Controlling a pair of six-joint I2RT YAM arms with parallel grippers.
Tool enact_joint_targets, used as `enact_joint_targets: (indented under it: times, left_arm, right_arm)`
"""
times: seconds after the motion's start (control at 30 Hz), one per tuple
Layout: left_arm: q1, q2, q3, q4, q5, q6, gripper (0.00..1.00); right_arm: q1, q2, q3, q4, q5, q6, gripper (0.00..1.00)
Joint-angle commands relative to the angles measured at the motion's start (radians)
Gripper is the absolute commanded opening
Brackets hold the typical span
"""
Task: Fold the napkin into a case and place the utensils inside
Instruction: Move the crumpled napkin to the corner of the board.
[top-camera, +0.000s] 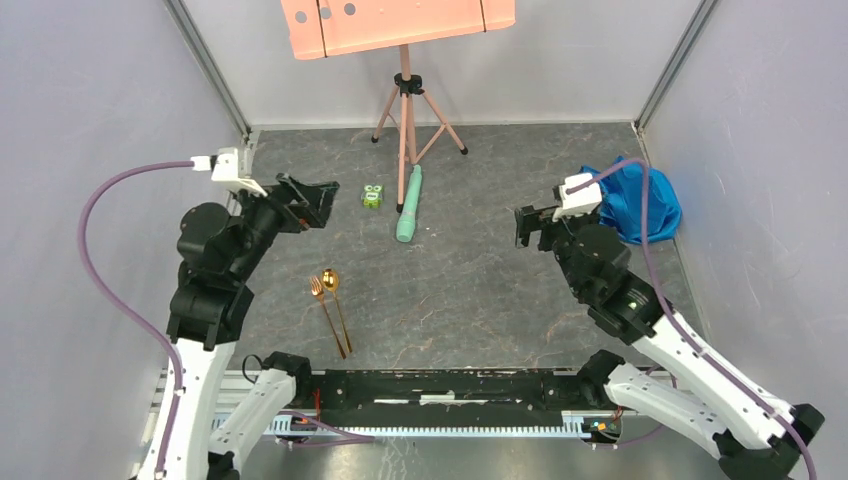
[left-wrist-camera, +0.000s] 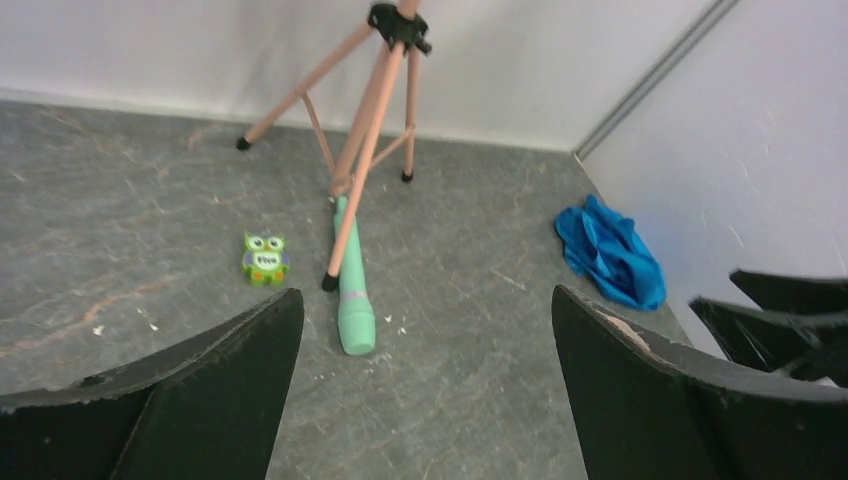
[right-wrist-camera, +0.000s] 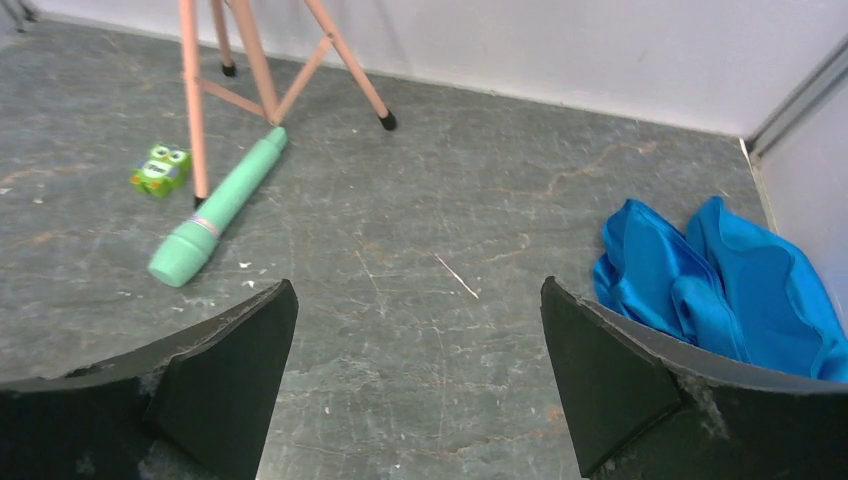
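The napkin (top-camera: 640, 205) is a crumpled bright blue heap by the right wall, also visible in the left wrist view (left-wrist-camera: 610, 250) and the right wrist view (right-wrist-camera: 720, 290). It is not folded into a case. The utensils, a gold fork (top-camera: 328, 320) and spoon (top-camera: 331, 281), lie side by side on the left front of the table. My left gripper (top-camera: 318, 203) (left-wrist-camera: 427, 292) hangs open above the table's left side, behind the utensils, holding nothing. My right gripper (top-camera: 532, 226) (right-wrist-camera: 418, 284) is open and empty, just left of the napkin.
A pale green tube (top-camera: 409, 205) lies mid-table by a pink tripod (top-camera: 405, 110) carrying a pink board (top-camera: 400, 25). A small green owl toy (top-camera: 373, 196) sits left of the tube. Grey walls close in the left, right and back.
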Motion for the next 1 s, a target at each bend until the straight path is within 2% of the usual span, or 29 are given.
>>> enact_joint_targets:
  times: [0.0, 0.03, 0.2, 0.3, 0.47, 0.73, 0.87, 0.97]
  left_arm:
    - [-0.054, 0.053, -0.035, 0.050, 0.046, 0.061, 1.00]
    - [-0.069, 0.062, -0.045, 0.053, 0.049, 0.061, 1.00]
    - [-0.126, 0.095, -0.103, 0.076, 0.030, 0.043, 1.00]
    - [-0.149, 0.079, -0.144, 0.085, -0.010, 0.067, 1.00]
    - [-0.202, 0.021, -0.187, 0.081, -0.101, 0.112, 1.00]
    - [-0.275, -0.014, -0.228, 0.090, -0.112, 0.120, 1.00]
    - [-0.297, -0.015, -0.230, 0.088, -0.117, 0.123, 1.00]
    - [-0.305, -0.018, -0.234, 0.088, -0.110, 0.122, 1.00]
  right_arm:
    - [0.003, 0.118, 0.002, 0.067, 0.099, 0.008, 0.98]
    - [0.004, 0.157, -0.003, 0.085, 0.089, -0.008, 0.98]
    - [-0.024, 0.345, 0.002, 0.159, 0.233, 0.035, 0.98]
    - [-0.149, 0.438, 0.020, 0.162, 0.176, 0.120, 0.98]
    - [-0.432, 0.573, 0.089, 0.148, 0.072, 0.235, 0.98]
    - [-0.777, 0.889, 0.326, 0.052, -0.018, 0.231, 0.98]
    - [-0.875, 1.037, 0.426, 0.011, -0.123, 0.206, 0.98]
    - [-0.907, 1.097, 0.436, 0.016, -0.202, 0.162, 0.98]
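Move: The blue napkin lies crumpled near the right wall, about 20 cm ahead of the right hand, 29 cm to its right and some 27 cm below. The green club is about 20 cm ahead and 21 cm left of that hand, with the owl block some 22 cm ahead and 31 cm left, both on the board. From the left hand the napkin is roughly 22 cm ahead, 68 cm right and 37 cm down. Open right hand swings about 26 cm right, down and forward, tipping towards the napkin; left hand sinks 9 cm. ##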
